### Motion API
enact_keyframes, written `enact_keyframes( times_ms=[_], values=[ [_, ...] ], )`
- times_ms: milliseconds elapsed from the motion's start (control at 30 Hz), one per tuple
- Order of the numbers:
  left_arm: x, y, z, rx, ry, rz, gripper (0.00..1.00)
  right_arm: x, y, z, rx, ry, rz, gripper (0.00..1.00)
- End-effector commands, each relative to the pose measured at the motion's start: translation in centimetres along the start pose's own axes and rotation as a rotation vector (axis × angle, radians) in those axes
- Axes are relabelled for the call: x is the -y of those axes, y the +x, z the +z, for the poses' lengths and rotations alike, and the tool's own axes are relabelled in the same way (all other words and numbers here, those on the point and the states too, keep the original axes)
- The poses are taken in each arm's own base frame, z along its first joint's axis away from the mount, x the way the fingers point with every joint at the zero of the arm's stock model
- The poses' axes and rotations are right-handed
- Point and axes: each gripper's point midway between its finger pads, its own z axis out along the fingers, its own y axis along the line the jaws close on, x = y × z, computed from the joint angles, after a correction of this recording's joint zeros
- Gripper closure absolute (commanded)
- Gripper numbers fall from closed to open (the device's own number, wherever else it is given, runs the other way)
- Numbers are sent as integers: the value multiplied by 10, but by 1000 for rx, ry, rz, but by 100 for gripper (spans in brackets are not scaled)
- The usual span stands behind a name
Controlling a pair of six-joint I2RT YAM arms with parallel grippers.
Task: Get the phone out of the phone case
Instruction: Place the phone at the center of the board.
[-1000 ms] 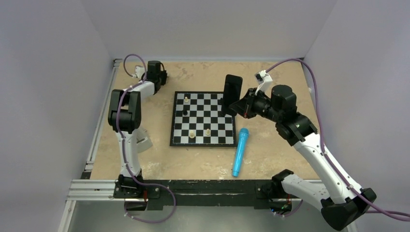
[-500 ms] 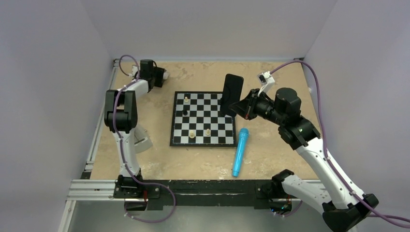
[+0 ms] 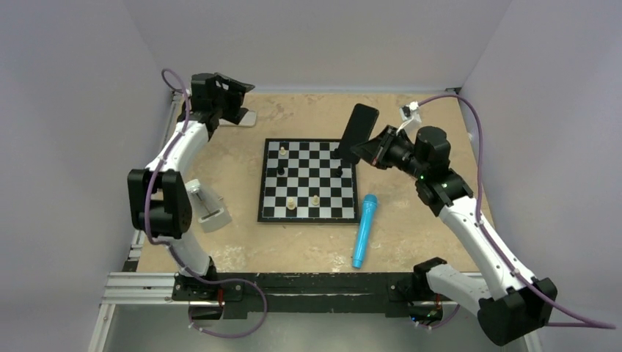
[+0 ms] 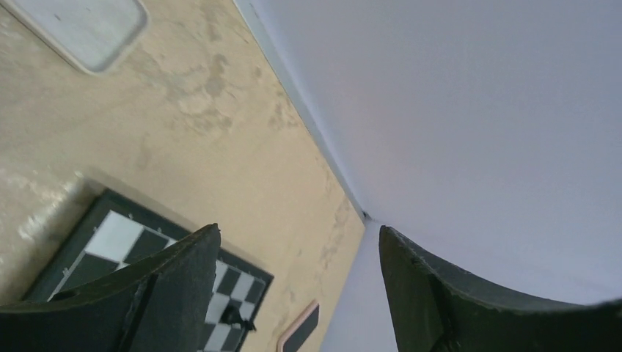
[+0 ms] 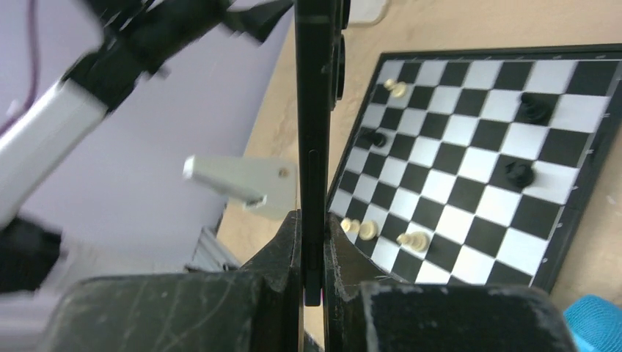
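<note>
The black phone (image 3: 357, 132) hangs tilted in the air over the far right corner of the chessboard, and my right gripper (image 3: 372, 150) is shut on its lower end. In the right wrist view the phone (image 5: 314, 110) stands edge-on, clamped between the right gripper's (image 5: 313, 216) fingers. The pale, empty phone case (image 3: 246, 117) lies flat on the table at the far left; it also shows in the left wrist view (image 4: 81, 29). My left gripper (image 3: 239, 100) is raised well above the table, open and holding nothing (image 4: 297, 229).
A chessboard (image 3: 308, 213) with several pieces lies mid-table. A blue cylinder (image 3: 364, 229) rests just right of it. A white bracket (image 3: 205, 211) sits by the left arm. Walls close in at the back, left and right.
My left gripper has opened, let go of the phone case and lifted away toward the far left corner. The right gripper has tilted the phone and shifted it slightly right.
</note>
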Motion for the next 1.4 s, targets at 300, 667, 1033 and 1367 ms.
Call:
enact_keyframes(
  times_ms=[300,667,1033,1367],
  values=[
    [52,119,-173,-202,380,735,15,177,-117,72,415,211,517,100],
    [67,118,-233,-50,537,994,18,340,-150,139,522,447,729,100],
    [70,120,-241,-57,563,981,19,403,-148,144,629,558,854,96],
    [68,128,-236,-96,583,957,22,390,-129,145,513,554,805,48]
  ],
)
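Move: My right hand holds the phone, its middle about 4 cm ahead of my fingers. The bare table spot I take it to lies some 34 cm ahead, 17 cm to the right and 26 cm below. The pink-rimmed phone lies about 16 cm nearer me than that spot and 9 cm right of it; the chessboard's middle is 9 cm ahead and 14 cm left of my right hand. From my empty left hand the spot is some 57 cm right and 7 cm ahead; the case lies 7 cm ahead, straight below. I swing the phone forward about 33 cm, down and to the right, past the chessboard to the far right of the table. My right wrist turns clockwise and tips down on the way; once low there, I open those fingers about halfway to release the phone. Meanwhile my open left hand draws back some 20 cm, rising and drifting right, away from the case, then waits. ##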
